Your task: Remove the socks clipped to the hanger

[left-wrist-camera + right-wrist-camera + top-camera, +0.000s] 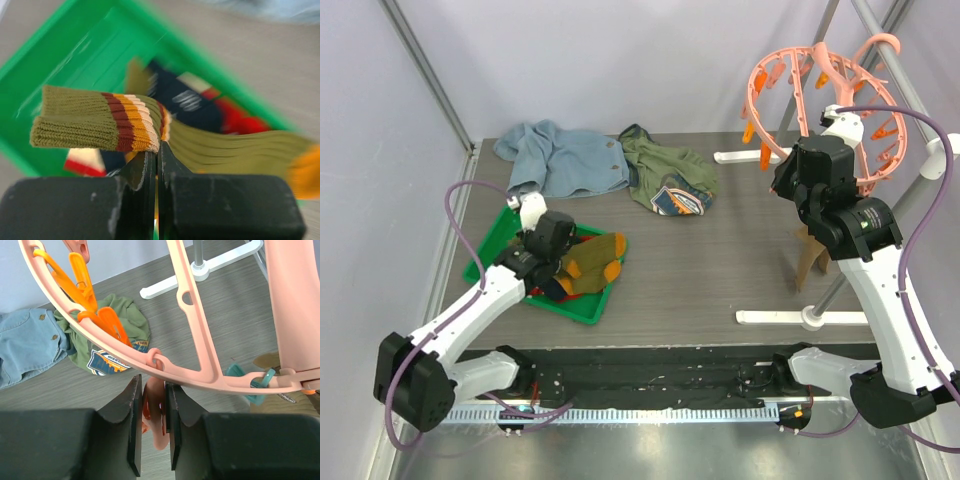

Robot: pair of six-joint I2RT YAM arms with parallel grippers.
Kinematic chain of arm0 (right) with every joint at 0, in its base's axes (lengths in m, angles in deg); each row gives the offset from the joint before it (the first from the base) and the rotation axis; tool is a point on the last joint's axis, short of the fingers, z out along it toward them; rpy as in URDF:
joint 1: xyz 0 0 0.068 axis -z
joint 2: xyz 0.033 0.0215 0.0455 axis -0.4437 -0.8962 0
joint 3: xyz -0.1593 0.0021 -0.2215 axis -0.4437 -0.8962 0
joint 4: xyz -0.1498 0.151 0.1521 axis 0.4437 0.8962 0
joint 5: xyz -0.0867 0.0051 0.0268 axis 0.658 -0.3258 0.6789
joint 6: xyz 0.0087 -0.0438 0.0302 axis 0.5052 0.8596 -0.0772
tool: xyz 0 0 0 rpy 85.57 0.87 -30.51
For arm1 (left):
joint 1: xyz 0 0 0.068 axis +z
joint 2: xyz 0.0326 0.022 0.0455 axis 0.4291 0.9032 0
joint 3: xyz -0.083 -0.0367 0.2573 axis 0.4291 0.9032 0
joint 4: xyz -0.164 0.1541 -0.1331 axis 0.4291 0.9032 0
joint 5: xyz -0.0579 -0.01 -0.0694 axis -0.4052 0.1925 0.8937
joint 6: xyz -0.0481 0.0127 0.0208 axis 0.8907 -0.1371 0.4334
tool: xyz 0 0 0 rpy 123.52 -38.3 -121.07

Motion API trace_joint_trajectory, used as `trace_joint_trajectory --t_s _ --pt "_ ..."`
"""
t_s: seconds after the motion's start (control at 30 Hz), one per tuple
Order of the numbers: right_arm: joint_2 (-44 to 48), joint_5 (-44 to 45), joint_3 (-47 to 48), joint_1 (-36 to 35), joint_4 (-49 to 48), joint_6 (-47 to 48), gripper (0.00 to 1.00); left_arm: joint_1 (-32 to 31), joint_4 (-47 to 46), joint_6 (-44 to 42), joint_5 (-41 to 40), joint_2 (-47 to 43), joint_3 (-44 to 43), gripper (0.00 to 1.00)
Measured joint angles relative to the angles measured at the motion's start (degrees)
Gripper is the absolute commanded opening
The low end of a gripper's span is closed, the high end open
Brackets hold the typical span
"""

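The salmon-pink hanger (820, 90) hangs on the rack at the back right, ringed with orange-pink clips. My right gripper (798, 190) is just under its ring (200, 372), shut on one dangling pink clip (159, 405). A brown sock (810, 255) hangs below the hanger. My left gripper (560, 262) is over the green tray (485, 255), jaws pinched on the striped cuff edge of an olive-brown sock with an orange toe (90, 122). A navy sock (185, 102) and a red sock (240, 120) lie in the tray under it.
A light-blue garment (565, 160) and an olive-green garment (670, 175) lie at the back of the table. The rack's white feet (800, 317) and grey pole (835, 290) stand by the right arm. A teal clip (247, 385) hangs on the ring.
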Motion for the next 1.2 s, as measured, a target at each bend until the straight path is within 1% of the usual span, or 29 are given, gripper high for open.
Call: trace_joint_trajectory --t_s 0.1,0.13,0.23,0.3,0.33,0.43,0.5,0.6,0.7,0.83,0.93,1.1,1.2 --pt "0.0 -0.1 0.0 0.0 0.0 0.0 0.06 2.8 4.2 5.1 -0.2 0.2 5.1 0.00" --pt "0.0 -0.1 0.0 0.0 0.0 0.0 0.06 3.5 5.2 6.5 -0.4 0.2 6.3 0.02" --pt "0.0 -0.4 0.0 0.0 0.0 0.0 0.06 4.9 7.3 9.3 -0.7 0.3 7.3 0.20" --pt "0.0 -0.5 0.0 0.0 -0.1 0.0 0.06 5.3 8.2 10.7 -1.2 0.3 6.8 0.27" --pt "0.0 -0.7 0.0 0.0 -0.2 0.0 0.06 5.4 8.9 11.1 -1.4 0.3 6.3 0.48" --pt "0.0 -1.2 0.0 0.0 -0.5 0.0 0.06 5.4 11.8 13.7 -4.0 -0.1 3.4 0.73" --pt "0.0 -1.4 0.0 0.0 -0.5 0.0 0.07 5.5 13.2 14.6 -5.6 -1.2 2.1 0.76" --pt "0.0 -1.7 0.0 0.0 -0.8 -0.1 0.07 5.5 12.8 13.6 -6.1 -4.3 1.2 0.76" --pt "0.1 -2.2 0.0 0.0 -0.9 -0.4 0.06 5.3 8.8 9.3 -2.4 -8.1 1.2 0.77" --pt "0.4 -3.0 0.0 0.0 -1.1 -0.9 0.06 3.0 -1.6 3.4 6.2 -10.5 1.2 0.78" --pt "0.6 -3.7 0.0 0.0 -1.3 -1.5 0.06 -1.0 -7.8 0.0 11.5 -8.4 0.5 0.79" --pt "0.7 -4.5 0.0 0.1 -1.9 -2.2 0.06 -12.6 -17.9 -6.2 15.7 -0.5 -3.2 0.80" --pt "0.7 -5.0 0.0 0.1 -2.3 -3.0 0.06 -19.3 -26.5 -9.0 17.8 5.1 -5.5 0.81"
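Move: The left hand, holding the olive sock by its cuff, is over the green bin: the bin's middle is about 5 cm back, 4 cm left and 16 cm down. The denim garment lies roughly 19 cm ahead and straight in line, the green shirt some 17 cm ahead and 24 cm right, both about 17 cm below. From the right hand, up at the hanger, the bin's middle is about 53 cm left, 5 cm back and 37 cm down. The left hand first dips about 6 cm into the space over the green bin while easing left and back, then spreads its shut fingers to let go of the olive sock as it starts to rise, and, staying wide open, sweeps some 25 cm right and about 15 cm up, away from the bin towards the hanger side, swinging clockwise by roughly 55 degrees and tipping up. The right hand keeps its pinch on the pink clip at the hanger's rim, drifting about 2 cm left and slightly up. ##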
